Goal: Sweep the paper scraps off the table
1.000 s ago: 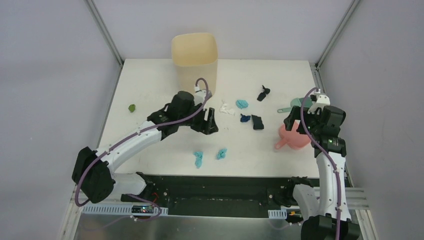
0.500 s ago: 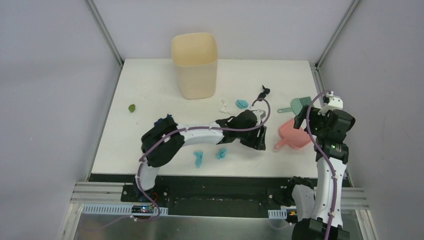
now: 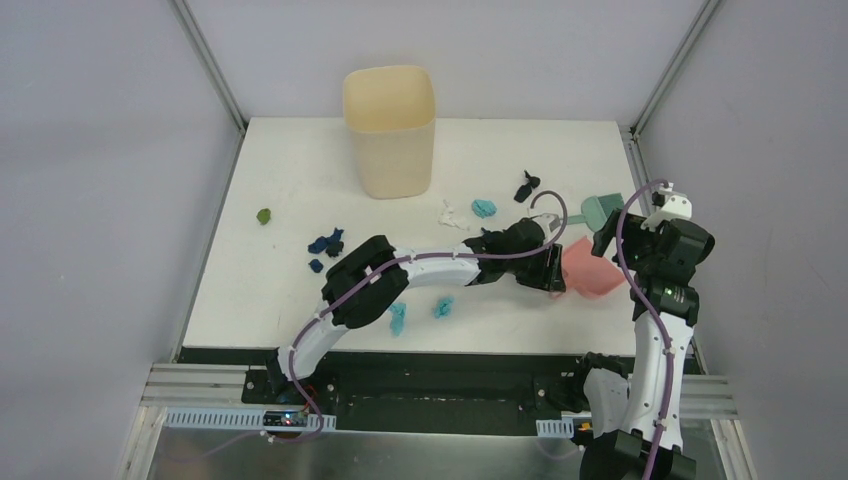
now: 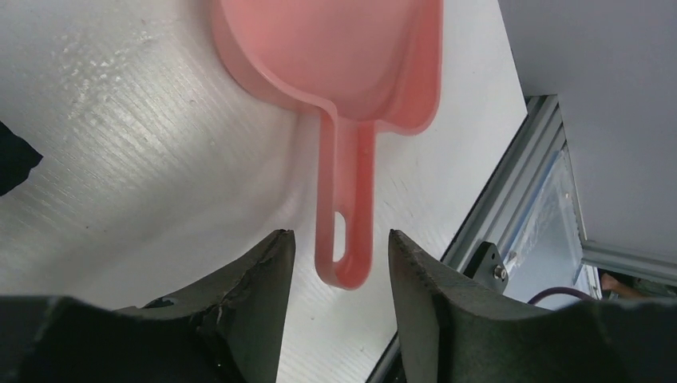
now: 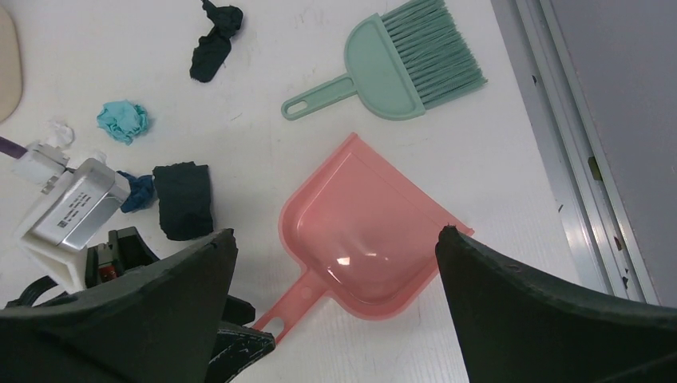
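Observation:
On the white table lies a pink dustpan, its handle pointing at my left gripper. That gripper is open, a finger on either side of the handle's end with a gap on both sides. My right gripper hangs wide open above the dustpan and holds nothing. Paper scraps lie scattered: green, navy, light blue, white and black. A black wad and a navy one sit beside the left wrist.
A teal hand brush lies behind the dustpan near the right rail. A tall cream bin stands at the back middle. The left arm stretches low across the table's middle, over some scraps.
The left arm swung from beside the bin across to the dustpan's handle, and its jaws narrowed. Navy scraps it covered now show. The right gripper shifted slightly right.

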`<state>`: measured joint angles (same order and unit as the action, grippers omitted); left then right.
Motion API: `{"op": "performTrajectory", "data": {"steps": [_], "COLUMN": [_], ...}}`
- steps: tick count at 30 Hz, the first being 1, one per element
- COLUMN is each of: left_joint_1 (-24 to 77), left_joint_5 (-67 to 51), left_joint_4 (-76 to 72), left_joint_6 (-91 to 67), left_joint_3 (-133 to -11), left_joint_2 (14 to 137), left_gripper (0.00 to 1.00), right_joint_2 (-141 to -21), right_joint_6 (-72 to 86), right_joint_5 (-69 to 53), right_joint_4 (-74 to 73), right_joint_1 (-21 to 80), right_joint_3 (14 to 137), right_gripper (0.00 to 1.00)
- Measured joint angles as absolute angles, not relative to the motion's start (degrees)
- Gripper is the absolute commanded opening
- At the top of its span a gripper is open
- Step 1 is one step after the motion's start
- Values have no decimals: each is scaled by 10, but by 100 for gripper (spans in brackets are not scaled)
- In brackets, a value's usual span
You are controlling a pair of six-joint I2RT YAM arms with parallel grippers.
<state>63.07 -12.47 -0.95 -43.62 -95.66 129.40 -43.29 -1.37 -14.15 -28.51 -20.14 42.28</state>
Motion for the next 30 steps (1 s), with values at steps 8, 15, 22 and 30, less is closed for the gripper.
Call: {"op": "performTrajectory", "data": {"steps": [8, 15, 22, 30], "left_joint_1": [630, 630, 625, 598], "left_joint_5": [-143, -163, -190, -200], "left_joint_4": [-23, -71, -74, 150], "left_joint_6": [-467, -486, -483, -351], "left_joint_3": [-956, -922, -868, -889], "left_joint_2": [1320, 1319, 1273, 1138], "left_gripper": [33, 6, 3, 3], "right_joint_2": [-432, -428, -428, -428], "right_joint_6": [-14, -15, -17, -18], "right_joint_5": [-142, -142, -142, -139], "right_joint_4": [-285, -283, -282, -281], "right_joint_1": [-203, -203, -203, -203], "right_joint_3": [423, 415, 414, 414], "right_gripper": [99, 98, 98, 97]}}
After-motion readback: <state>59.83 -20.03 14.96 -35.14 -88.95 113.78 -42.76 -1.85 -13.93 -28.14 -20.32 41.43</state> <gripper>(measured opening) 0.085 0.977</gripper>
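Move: The pink dustpan's handle is almost between the left gripper's open fingers, about 2 cm to the right, 1 cm back and 3 cm below; its pan lies roughly 9 cm right and 4 cm ahead. The green brush sits some 18 cm ahead and 9 cm right, the black scrap about 9 cm ahead and 9 cm left. From the right gripper, the handle is about 7 cm left, 5 cm back and 15 cm below. Bring the left gripper down about 3 cm onto the end of the pink dustpan's handle, easing back slightly as the half-open fingers close, and pinch the handle's edge beside its hole. Then, keeping the pinch, lift some 8 cm and carry the dustpan about 7 cm to the left, away from the right gripper, speeding up as you go. ##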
